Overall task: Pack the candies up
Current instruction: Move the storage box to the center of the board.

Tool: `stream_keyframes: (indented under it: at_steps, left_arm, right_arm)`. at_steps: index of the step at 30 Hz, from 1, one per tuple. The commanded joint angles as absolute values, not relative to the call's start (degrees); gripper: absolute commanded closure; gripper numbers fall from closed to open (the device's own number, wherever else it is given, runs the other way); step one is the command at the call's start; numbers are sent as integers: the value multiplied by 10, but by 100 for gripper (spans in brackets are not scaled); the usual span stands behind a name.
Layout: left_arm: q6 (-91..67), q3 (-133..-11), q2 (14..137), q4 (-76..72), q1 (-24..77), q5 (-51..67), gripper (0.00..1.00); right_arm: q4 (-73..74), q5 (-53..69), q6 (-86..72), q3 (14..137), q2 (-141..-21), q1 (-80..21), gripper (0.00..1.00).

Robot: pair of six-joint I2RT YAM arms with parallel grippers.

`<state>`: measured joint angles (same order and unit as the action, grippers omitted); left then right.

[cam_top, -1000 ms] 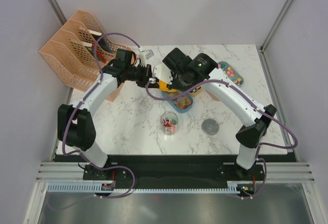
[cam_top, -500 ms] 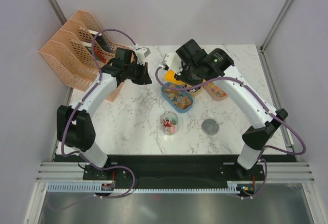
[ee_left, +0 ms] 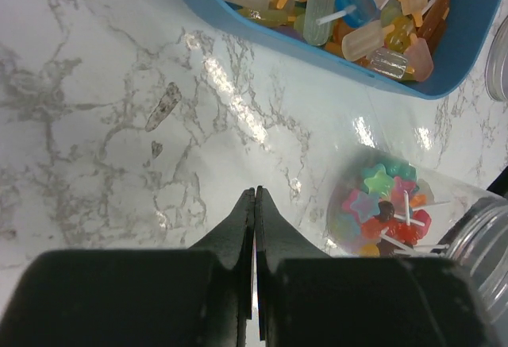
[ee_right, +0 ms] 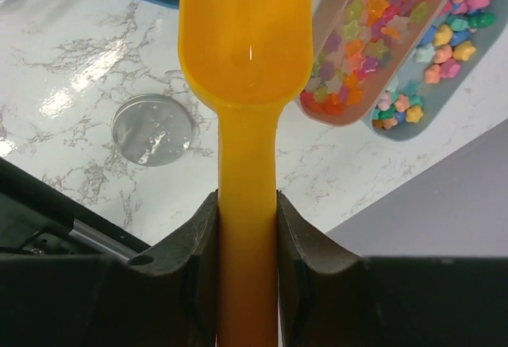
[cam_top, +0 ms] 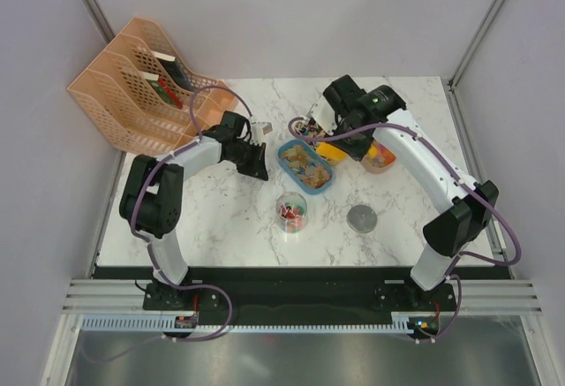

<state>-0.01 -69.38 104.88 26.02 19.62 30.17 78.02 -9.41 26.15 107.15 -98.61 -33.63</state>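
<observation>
Candies show in several places: popsicle shapes in the blue oval tray (cam_top: 305,166) (ee_left: 262,33), star lollipops in the clear jar (cam_top: 291,213) (ee_left: 385,212), and small stars (ee_right: 361,53) in a tan tray (ee_right: 311,113) and a grey-blue tray (ee_right: 476,53). My right gripper (cam_top: 342,141) (ee_right: 246,196) is shut on the handle of the yellow-orange scoop (cam_top: 329,151) (ee_right: 244,37). Its bowl is empty and hangs beside the tan tray (cam_top: 378,158). My left gripper (cam_top: 253,160) (ee_left: 255,192) is shut on nothing, low over the marble left of the blue tray.
The jar's round clear lid (cam_top: 361,219) (ee_right: 152,130) lies flat on the marble right of the jar. Peach mesh file racks (cam_top: 132,77) stand at the back left corner. A small dish of dark sweets (cam_top: 307,127) sits behind the blue tray.
My left arm has drawn back and dropped to the table left of the blue tray. My right arm has carried the scoop right, off the blue tray and toward the tan tray.
</observation>
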Motion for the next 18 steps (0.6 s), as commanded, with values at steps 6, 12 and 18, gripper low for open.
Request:
stream_keyframes:
  at_steps: [6, 12, 18]
  left_arm:
    - [-28, -755, 1120, 213, 218, 362, 98]
    - [-50, -803, 1178, 202, 256, 372, 98]
    - [-62, -831, 1208, 202, 294, 383, 98]
  right_arm:
    - [837, -71, 254, 1019, -982, -341, 100]
    - [837, -70, 254, 970, -966, -341, 100]
    - [837, -69, 257, 952, -969, -336, 100]
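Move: The blue storage box of ice-pop candies has its middle about 12 cm to the right of the left hand's shut fingertips, 4 cm ahead and 3 cm lower. From that hand, the clear jar is roughly 8 cm right and 9 cm back, and the tan box about 14 cm ahead and 13 cm right. From the right hand, holding the yellow scoop, the blue box is some 13 cm left, 4 cm ahead and 20 cm below; the round lid lies 9 cm back and 3 cm right, 22 cm down. Rightwards and a little down, the left hand sweeps about 8 cm with fingers still shut, low over the table, until its tips reach the near left side of the blue storage box. Meanwhile the right hand keeps its grip on the scoop, sinking nearly 6 cm and drawing back about 3, tipping some 10 degrees, which brings the scoop's bowl to the box's right side. ##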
